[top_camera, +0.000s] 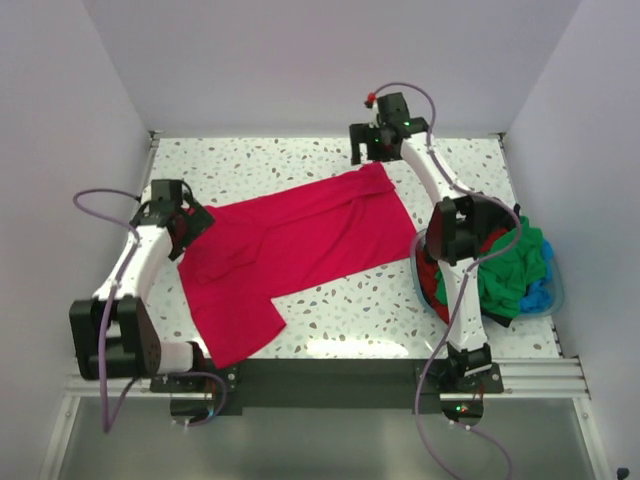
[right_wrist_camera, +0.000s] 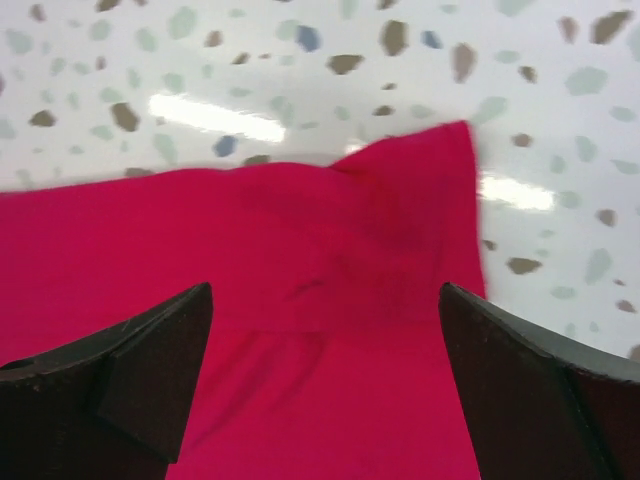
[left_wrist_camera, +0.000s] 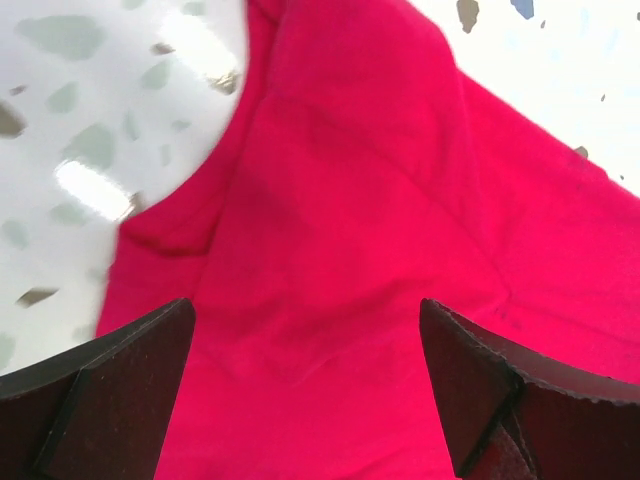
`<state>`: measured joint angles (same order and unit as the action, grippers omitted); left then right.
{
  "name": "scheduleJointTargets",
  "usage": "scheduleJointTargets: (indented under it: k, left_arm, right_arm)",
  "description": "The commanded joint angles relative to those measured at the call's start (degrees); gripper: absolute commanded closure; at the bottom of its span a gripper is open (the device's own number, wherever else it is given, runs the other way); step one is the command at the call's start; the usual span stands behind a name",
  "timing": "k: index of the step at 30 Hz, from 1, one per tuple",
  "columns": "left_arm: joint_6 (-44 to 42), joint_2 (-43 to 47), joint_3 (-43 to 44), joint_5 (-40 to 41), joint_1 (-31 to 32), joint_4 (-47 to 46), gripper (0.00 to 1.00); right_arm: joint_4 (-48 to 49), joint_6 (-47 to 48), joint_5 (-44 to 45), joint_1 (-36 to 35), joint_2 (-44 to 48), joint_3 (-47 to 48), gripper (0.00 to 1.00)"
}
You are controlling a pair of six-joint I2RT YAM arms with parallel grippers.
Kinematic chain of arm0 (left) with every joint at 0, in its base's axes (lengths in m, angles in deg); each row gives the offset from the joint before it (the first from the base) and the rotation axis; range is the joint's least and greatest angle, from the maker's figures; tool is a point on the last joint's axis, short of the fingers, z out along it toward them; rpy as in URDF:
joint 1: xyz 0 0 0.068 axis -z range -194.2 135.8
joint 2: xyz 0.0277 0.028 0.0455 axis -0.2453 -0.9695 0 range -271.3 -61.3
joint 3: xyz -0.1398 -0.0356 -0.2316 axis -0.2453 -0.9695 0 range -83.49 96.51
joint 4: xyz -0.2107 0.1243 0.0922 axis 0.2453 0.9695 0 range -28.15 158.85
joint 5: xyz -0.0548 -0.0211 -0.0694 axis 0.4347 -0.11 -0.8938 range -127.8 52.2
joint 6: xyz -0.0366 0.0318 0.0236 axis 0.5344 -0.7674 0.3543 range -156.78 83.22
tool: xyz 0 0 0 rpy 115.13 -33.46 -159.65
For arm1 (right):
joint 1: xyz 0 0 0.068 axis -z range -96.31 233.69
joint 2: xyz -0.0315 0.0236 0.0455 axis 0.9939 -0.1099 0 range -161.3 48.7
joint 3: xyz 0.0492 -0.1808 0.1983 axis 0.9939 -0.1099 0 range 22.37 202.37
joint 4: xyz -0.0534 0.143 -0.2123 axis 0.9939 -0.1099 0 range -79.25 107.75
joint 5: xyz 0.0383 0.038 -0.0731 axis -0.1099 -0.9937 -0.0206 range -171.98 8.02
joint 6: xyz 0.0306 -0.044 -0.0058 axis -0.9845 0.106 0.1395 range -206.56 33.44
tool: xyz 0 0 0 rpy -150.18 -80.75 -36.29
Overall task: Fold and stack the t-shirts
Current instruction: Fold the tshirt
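Note:
A crimson-red t-shirt [top_camera: 300,245] lies spread across the speckled table [top_camera: 300,160], one part reaching toward the near left. My left gripper [top_camera: 190,228] hovers open over its left edge; in the left wrist view its dark fingers [left_wrist_camera: 120,380] straddle red cloth [left_wrist_camera: 340,230]. My right gripper [top_camera: 372,160] hovers open over the shirt's far right corner [right_wrist_camera: 430,170], with nothing between its fingers [right_wrist_camera: 530,370]. More t-shirts, green [top_camera: 510,268], red and black, lie heaped in the light blue basket [top_camera: 545,295] at the right.
White walls close in the table on the left, back and right. The basket stands against the right wall, beside my right arm's elbow [top_camera: 455,228]. Bare table shows behind the shirt and at the near right [top_camera: 370,310].

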<state>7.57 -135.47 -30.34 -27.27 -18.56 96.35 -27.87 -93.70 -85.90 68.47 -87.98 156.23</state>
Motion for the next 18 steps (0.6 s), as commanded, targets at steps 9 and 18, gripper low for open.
scheduleJointTargets:
  k: [9,18]
  left_arm:
    - [-2.35,-30.65,17.33,-1.21,-0.47,-14.29,0.00]
    - [-4.98,-47.00,30.69,-1.12,-0.65,-11.74,0.00]
  right_arm:
    - [9.41,-4.73,-1.17,-4.99,-7.19,2.46,0.01]
    - [11.79,-8.15,1.37,-2.45,-11.32,2.02,0.01]
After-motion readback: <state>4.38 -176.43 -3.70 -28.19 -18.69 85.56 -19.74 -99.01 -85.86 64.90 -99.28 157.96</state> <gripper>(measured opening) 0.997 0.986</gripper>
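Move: The left hand, open, is over the shirt. The shirt's far edge near its left end, where the fingers are headed, is about 17 cm ahead, in line sideways and 10 cm below; the folded-over flap is about 8 cm to the right, 1 cm ahead. For the right hand, its stretch of far edge is about 4 cm ahead, 5 cm left and 11 cm down. The shirt's far right corner is some 6 cm ahead and 4 cm right. The left fingertips come down onto the cloth by the shirt's far edge: wide open, the hand goes forward about 15 cm while sinking 8, then levels off and slides on forward. The right hand, also wide open, swings left over the far edge, then doubles partway back to the right as it sinks about 8 cm towards the cloth. ##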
